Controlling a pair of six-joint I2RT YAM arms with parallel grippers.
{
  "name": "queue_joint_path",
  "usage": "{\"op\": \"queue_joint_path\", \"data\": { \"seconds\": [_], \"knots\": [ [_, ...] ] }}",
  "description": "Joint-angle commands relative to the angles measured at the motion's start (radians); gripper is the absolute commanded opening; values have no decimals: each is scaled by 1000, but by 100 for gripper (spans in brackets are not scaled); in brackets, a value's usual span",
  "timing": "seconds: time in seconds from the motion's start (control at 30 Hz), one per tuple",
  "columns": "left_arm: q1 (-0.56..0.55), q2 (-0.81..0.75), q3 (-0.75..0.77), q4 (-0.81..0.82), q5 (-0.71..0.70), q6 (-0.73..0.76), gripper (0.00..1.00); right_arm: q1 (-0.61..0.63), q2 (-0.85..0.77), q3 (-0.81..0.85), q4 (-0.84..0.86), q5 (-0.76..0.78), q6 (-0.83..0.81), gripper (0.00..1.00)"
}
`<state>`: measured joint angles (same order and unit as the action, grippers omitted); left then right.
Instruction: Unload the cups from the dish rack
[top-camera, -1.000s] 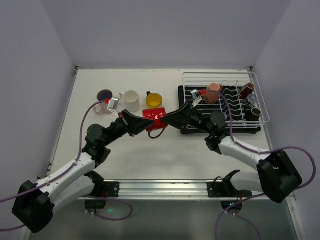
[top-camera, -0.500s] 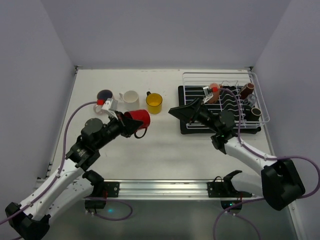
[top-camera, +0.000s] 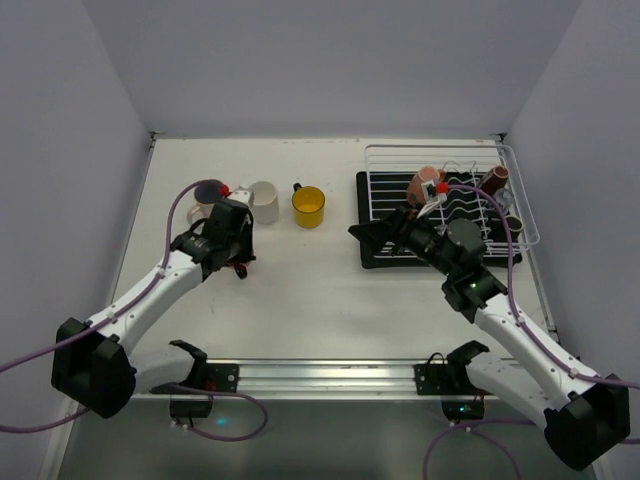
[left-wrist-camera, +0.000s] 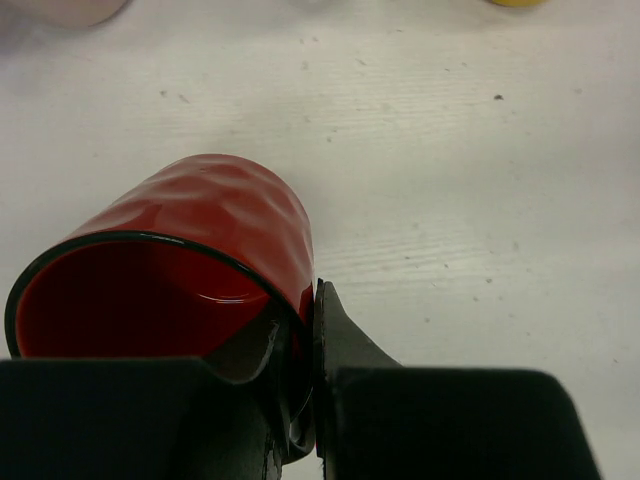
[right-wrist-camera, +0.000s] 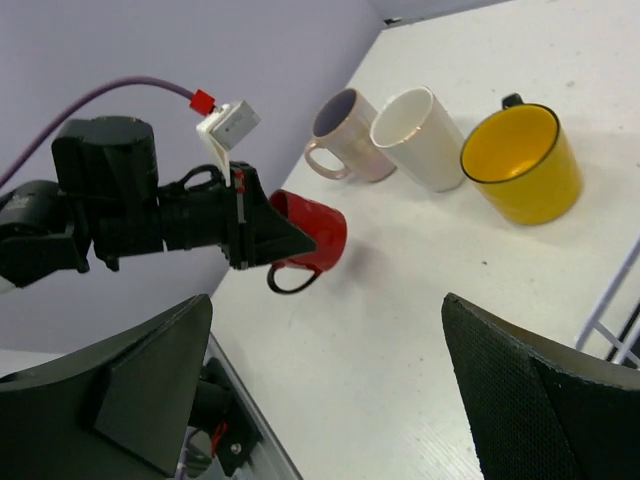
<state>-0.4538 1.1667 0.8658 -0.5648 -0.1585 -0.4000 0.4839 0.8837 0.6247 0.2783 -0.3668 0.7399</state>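
Observation:
My left gripper (left-wrist-camera: 300, 310) is shut on the rim of a red mug (left-wrist-camera: 190, 250), one finger inside and one outside. The mug (right-wrist-camera: 315, 235) hangs tilted on its side, low over the white table, handle down. In the top view the left gripper (top-camera: 238, 255) covers most of it. A pinkish cup (top-camera: 208, 190), a white cup (top-camera: 263, 200) and a yellow cup (top-camera: 308, 205) stand in a row behind it. My right gripper (top-camera: 385, 235) stands open and empty at the left end of the dish rack (top-camera: 385, 185). A pinkish-brown cup (top-camera: 425, 183) and a dark brown cup (top-camera: 495, 180) sit in the rack.
The rack rests on a black tray (top-camera: 368, 262) at the right of the table. Another cup (top-camera: 513, 222) lies at the rack's right side. Grey walls close in the left, back and right. An aluminium rail (top-camera: 320, 375) runs along the near edge.
My right gripper drew back right toward the rack. The left arm carried the mug left and down, near the row of cups.

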Motion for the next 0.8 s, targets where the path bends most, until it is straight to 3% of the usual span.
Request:
{"op": "queue_joint_path", "data": {
  "seconds": [0.0,0.27,0.47,0.6,0.63,0.77],
  "knots": [
    [47,57,104,51,-78,70,0,-2,-26,21,-137,66,-103,99],
    [98,252,142,40,-188,112,0,-2,-103,-34,-165,92,-125,99],
    [153,327,139,48,-164,132,1,-2,-135,-52,-205,146,-158,99],
    [168,344,139,52,-164,139,19,-1,-146,-52,-231,175,-177,99],
    [171,341,137,52,-164,139,28,-1,-147,-54,-234,180,-178,99],
    [176,326,137,52,-180,144,38,-2,-149,-51,-248,200,-185,99]
  ]
}}
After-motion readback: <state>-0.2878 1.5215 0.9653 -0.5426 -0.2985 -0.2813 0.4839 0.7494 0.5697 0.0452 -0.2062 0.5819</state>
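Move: The red mug is already pinched at its right wall in the left gripper; its clear spot on the table lies about 3 cm ahead, 10 cm left and 9 cm below. The lavender mug stands some 16 cm ahead and 12 left of the gripper, the white mug 15 ahead and 1 left. From the empty right gripper, the pink cup in the rack is about 20 cm ahead, 15 right and 22 below, the brown cup 21 ahead and 30 right. Bring the left gripper left, down and a bit forward, some 10 cm in all, tipping it about 20 degrees steeper and left side up, to set the red mug on the table on the near side of the lavender mug; then open the fingers about a third, one inside the rim, one outside. Meanwhile lower the open right gripper about 5 cm and draw it right, towards the pink cup. ##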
